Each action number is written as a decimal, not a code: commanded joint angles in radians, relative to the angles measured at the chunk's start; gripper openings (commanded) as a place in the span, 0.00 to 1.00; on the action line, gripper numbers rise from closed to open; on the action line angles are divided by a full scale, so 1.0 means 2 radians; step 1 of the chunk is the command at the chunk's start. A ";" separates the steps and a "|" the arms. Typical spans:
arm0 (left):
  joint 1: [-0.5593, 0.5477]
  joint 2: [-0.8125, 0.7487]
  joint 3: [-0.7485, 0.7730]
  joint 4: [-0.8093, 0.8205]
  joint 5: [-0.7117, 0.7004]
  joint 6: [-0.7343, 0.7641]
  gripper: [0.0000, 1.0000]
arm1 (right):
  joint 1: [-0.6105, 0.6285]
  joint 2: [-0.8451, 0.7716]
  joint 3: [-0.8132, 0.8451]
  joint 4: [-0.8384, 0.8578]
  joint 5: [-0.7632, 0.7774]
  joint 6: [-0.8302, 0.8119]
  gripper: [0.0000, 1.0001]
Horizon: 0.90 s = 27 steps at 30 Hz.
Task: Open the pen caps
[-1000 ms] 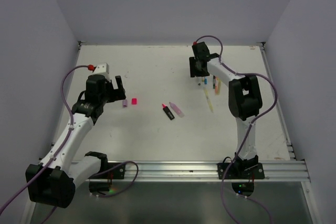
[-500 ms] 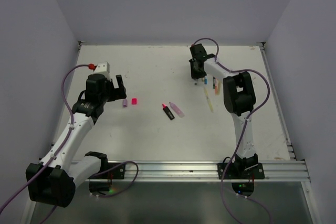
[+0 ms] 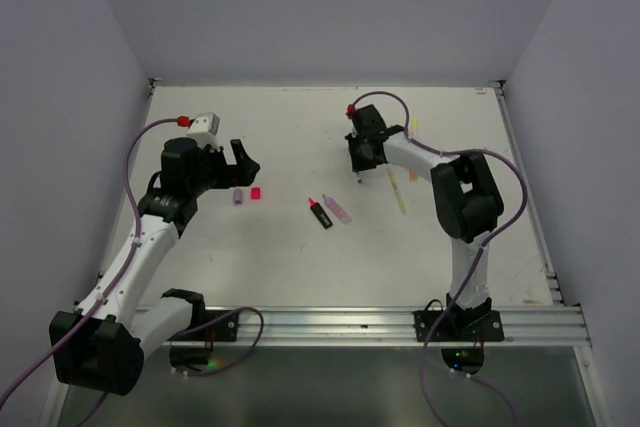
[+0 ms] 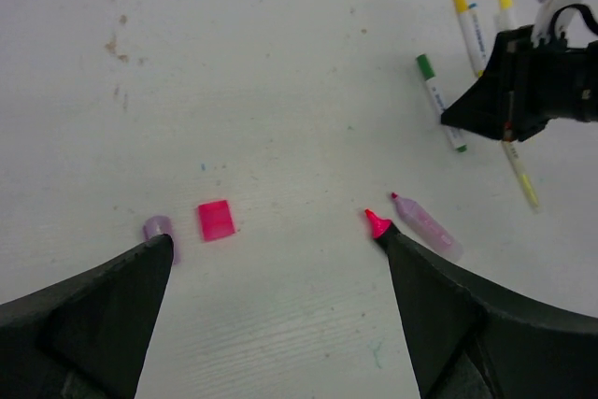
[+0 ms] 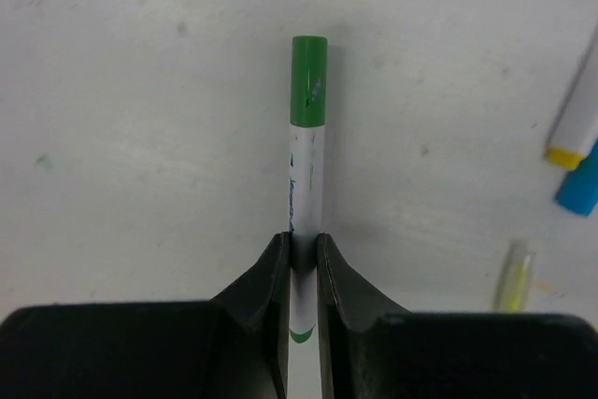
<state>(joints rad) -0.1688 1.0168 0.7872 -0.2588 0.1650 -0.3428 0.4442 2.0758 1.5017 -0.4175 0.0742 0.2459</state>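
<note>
My right gripper [image 5: 301, 249] is shut on a white pen [image 5: 306, 175] whose green cap [image 5: 308, 81] points away from the fingers. From above, this gripper [image 3: 362, 159] is at the back centre-right of the table. I cannot tell whether the pen is lifted or resting on the table. My left gripper [image 4: 277, 245] hangs open over the table, holding nothing. Ahead of it lie a loose pink cap [image 4: 215, 220] and a lilac cap [image 4: 157, 228]. An uncapped black-and-pink highlighter [image 4: 377, 224] and an uncapped lilac pen [image 4: 425, 226] lie by its right finger.
More pens lie to the right of my right gripper: a thin yellow one [image 3: 398, 190] and a small cluster [image 3: 412, 162], with a yellow-tipped pen [image 5: 579, 128] and a blue tip [image 5: 581, 189] close by. Grey walls [image 3: 60, 97] enclose the white table [image 3: 300, 267].
My right gripper has closed on the green-capped pen and moved left and nearer, away from the pen cluster. My left gripper has shifted slightly right and stays open.
</note>
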 commanded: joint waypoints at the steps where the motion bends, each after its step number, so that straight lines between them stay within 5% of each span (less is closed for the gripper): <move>1: 0.004 -0.007 0.005 0.056 0.102 -0.049 1.00 | 0.053 -0.097 -0.036 0.062 -0.026 0.004 0.00; 7: -0.005 -0.020 0.004 0.114 0.148 -0.128 1.00 | 0.123 -0.219 -0.121 0.130 -0.034 0.010 0.00; 15: -0.100 -0.017 0.022 0.147 0.052 -0.163 0.92 | 0.205 -0.347 -0.236 0.274 -0.035 0.037 0.00; 27: -0.161 0.021 0.035 0.166 -0.024 -0.185 0.70 | 0.236 -0.375 -0.279 0.323 -0.033 0.021 0.00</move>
<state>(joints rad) -0.4702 1.0389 0.8062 0.0204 0.1780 -0.6899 0.9043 1.3647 0.9463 0.1410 0.0051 0.2943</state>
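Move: The right hand already grips the green-capped marker near its lower end; the open left gripper it is taken to lies about 31 cm left, 12 cm back and 16 cm higher. The black highlighter is some 12 cm left and 11 cm back of the right hand, the pink highlighter 7 cm left and 10 cm back. From the left hand, the marker's middle lies about 15 cm ahead, 30 cm right and 16 cm below; the pink cap lies 7 cm ahead, 1 cm right and 18 cm below. Up, back and to the left in one quick sweep, the right hand carries the green marker about 30 cm towards the left gripper, tipping its fingers up and swinging them counter-clockwise, then eases to a stop. The left hand comes to meet it, right about 12 cm and also up, rolling its left side down some 20 degrees, its fingers partly closing around the green cap but not yet gripping. ##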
